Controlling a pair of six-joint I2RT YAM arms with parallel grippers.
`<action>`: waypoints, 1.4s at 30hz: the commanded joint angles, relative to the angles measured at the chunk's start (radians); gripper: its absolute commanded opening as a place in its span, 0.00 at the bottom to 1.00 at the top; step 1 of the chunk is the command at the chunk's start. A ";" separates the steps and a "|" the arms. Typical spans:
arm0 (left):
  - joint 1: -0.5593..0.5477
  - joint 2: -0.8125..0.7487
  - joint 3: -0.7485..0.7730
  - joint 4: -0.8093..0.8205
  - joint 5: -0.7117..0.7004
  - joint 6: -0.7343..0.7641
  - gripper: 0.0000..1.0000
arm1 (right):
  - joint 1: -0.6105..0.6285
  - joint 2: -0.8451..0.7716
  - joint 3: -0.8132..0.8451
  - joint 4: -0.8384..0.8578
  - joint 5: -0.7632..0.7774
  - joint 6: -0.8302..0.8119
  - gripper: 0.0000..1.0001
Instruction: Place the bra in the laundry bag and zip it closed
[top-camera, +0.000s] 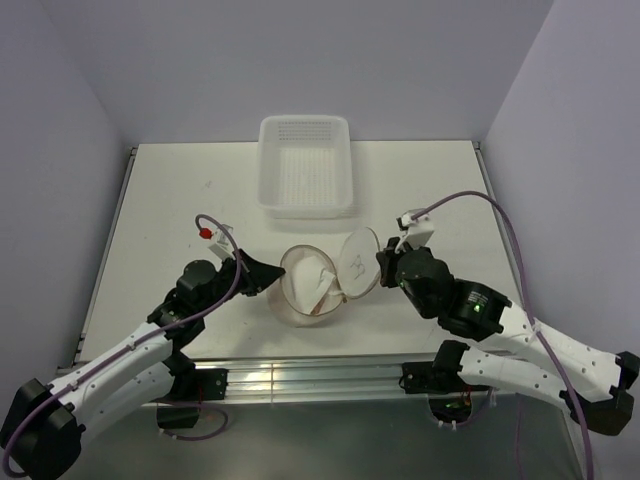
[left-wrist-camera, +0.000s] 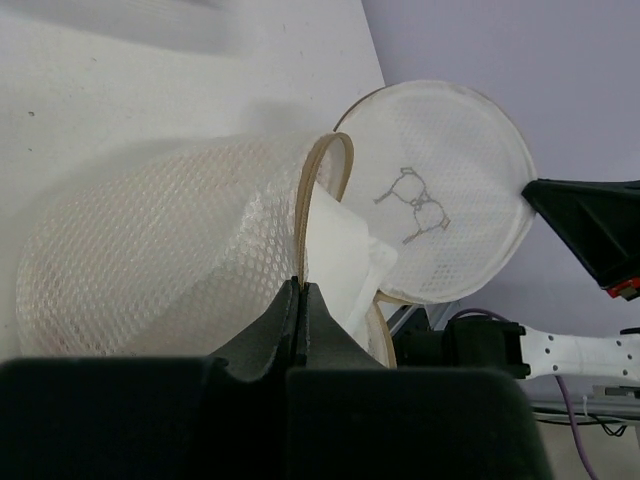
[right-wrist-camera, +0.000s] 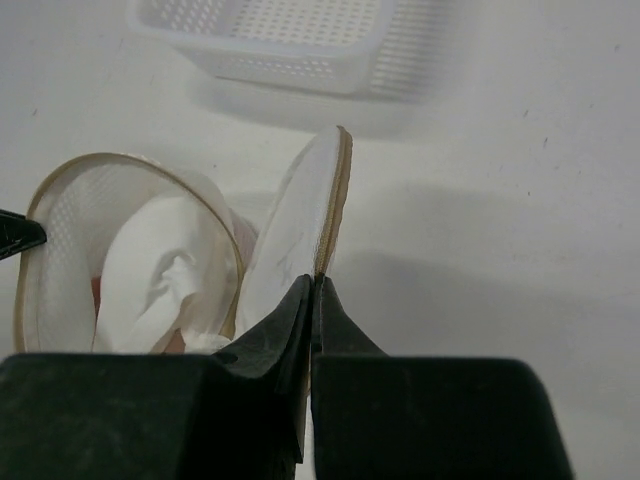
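The peach mesh laundry bag (top-camera: 300, 290) sits at the table's near middle with its mouth open. The white bra (top-camera: 318, 284) lies crumpled inside it, also seen in the left wrist view (left-wrist-camera: 345, 250) and the right wrist view (right-wrist-camera: 165, 275). The round flap lid (top-camera: 360, 262) stands up at the bag's right, with a dark printed mark on it (left-wrist-camera: 412, 205). My left gripper (top-camera: 268, 273) is shut on the bag's rim (left-wrist-camera: 318, 190) at its left side. My right gripper (top-camera: 383, 264) is shut on the lid's edge (right-wrist-camera: 338, 190).
A white perforated plastic basket (top-camera: 305, 165) stands behind the bag at the table's far middle, and shows in the right wrist view (right-wrist-camera: 290, 40). The table's side edges meet pale purple walls left and right.
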 joint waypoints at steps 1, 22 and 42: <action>-0.010 0.007 0.032 0.092 0.025 0.014 0.00 | 0.076 0.076 0.135 -0.010 0.153 -0.056 0.00; 0.001 -0.017 0.052 0.023 -0.064 0.117 0.00 | 0.380 0.626 0.575 0.008 0.018 -0.061 0.64; 0.031 0.088 0.096 0.107 -0.009 0.140 0.00 | -0.273 0.202 -0.141 0.515 -0.577 0.277 0.63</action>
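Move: The lid of the laundry bag is pinched at its edge by the right hand, its middle about 5 cm to that hand's left and slightly below. The bag's open mouth, where it must go, lies some 15 cm left, 2 cm back and 7 cm below; the white garment inside is just under it, and the basket stands about 25 cm ahead and 15 cm left. From the left hand, which still pinches the rim, the mouth's middle is roughly 6 cm right, 2 cm back and 2 cm below. The lid is swung leftward over the mouth as the right hand rises about 8 cm and sweeps some 20 cm left, then lowers while the fingers open and let go. Still open, that hand goes back right about 14 cm and forward, then sinks beside the bag's right side. The left fingers keep the rim pinched and edge forward. ##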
